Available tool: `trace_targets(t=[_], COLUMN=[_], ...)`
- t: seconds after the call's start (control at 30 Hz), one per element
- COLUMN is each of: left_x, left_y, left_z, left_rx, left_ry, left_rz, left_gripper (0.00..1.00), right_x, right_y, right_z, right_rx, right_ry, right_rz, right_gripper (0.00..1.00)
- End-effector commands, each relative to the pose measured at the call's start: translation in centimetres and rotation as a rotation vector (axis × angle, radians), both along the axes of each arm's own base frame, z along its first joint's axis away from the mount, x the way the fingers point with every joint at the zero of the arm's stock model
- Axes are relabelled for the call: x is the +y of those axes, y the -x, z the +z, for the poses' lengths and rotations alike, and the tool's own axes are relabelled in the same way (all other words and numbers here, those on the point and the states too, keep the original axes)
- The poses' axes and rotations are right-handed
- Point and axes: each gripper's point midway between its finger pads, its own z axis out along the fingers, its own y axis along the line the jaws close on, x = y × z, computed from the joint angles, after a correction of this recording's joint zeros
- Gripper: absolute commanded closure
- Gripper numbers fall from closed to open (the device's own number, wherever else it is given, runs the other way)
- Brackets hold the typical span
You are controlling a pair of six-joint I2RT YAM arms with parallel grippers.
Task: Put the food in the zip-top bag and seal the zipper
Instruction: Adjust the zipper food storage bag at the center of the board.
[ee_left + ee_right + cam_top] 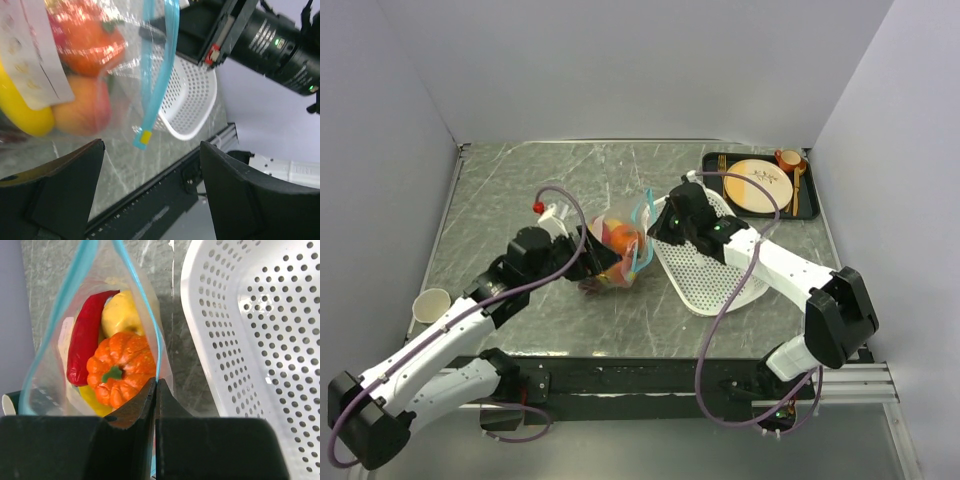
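Observation:
The zip-top bag point(620, 245) stands mid-table with its mouth open, and the food is inside it. In the right wrist view I look down into it: a red chili point(85, 340), a yellow lemon point(122, 312) and an orange pumpkin point(120, 370). My right gripper point(156, 385) is shut on the bag's right mouth edge, pinching the teal zipper point(157, 347). In the left wrist view, the pumpkin point(87, 42), a peach point(82, 107), the banana point(25, 117) and the white label point(35, 55) show through the plastic. My left gripper point(152, 185) is open just left of the bag, holding nothing.
A white perforated basket point(710, 265) lies right of the bag, under my right arm. A black tray point(720, 160) at the back right carries a beige plate point(757, 185) and an orange cup point(788, 158). A paper cup point(430, 305) sits at the left edge.

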Motion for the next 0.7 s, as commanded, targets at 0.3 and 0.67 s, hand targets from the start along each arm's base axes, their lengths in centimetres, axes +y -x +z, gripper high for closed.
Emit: trace_targets(t=[0.3, 0.67], left_x=[-2.6, -1.5], left_y=[2.5, 2.2], left_z=[-2.2, -4.3], left_rx=[0.137, 0.178], left_ry=[0.165, 0.339], left_rz=[0.061, 0.176], left_gripper=[0.20, 0.19], right_x=[-1.2, -1.5], right_y=[0.9, 1.9], right_z=[3.3, 2.6], right_rx=[-0.078, -0.079], right_ry=[-0.090, -0.107], right_rz=[-0.043, -0.039], right_gripper=[0.94, 0.95])
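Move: The near end of the bag's zipper, with the yellow tab, lies about 5 cm to the left hand's right, roughly level fore and aft and some 4 cm below. The food in the bag sits about 4 cm ahead of that hand, 2 cm to its right and 7 cm lower; the basket's middle is some 24 cm to its right and 3 cm ahead. From the right hand, the zipper's near end is about 7 cm back, 4 cm left and 5 cm down. Down and back the left hand sinks beside the bag's near side, some 8 cm lower and 4 cm nearer its base, easing right at first and then partly back left; its wrist tips about 15 degrees further down while the fingers stay wide open. The right hand keeps its pinch on the zipper edge and draws it back and a little right, about 2 cm. ##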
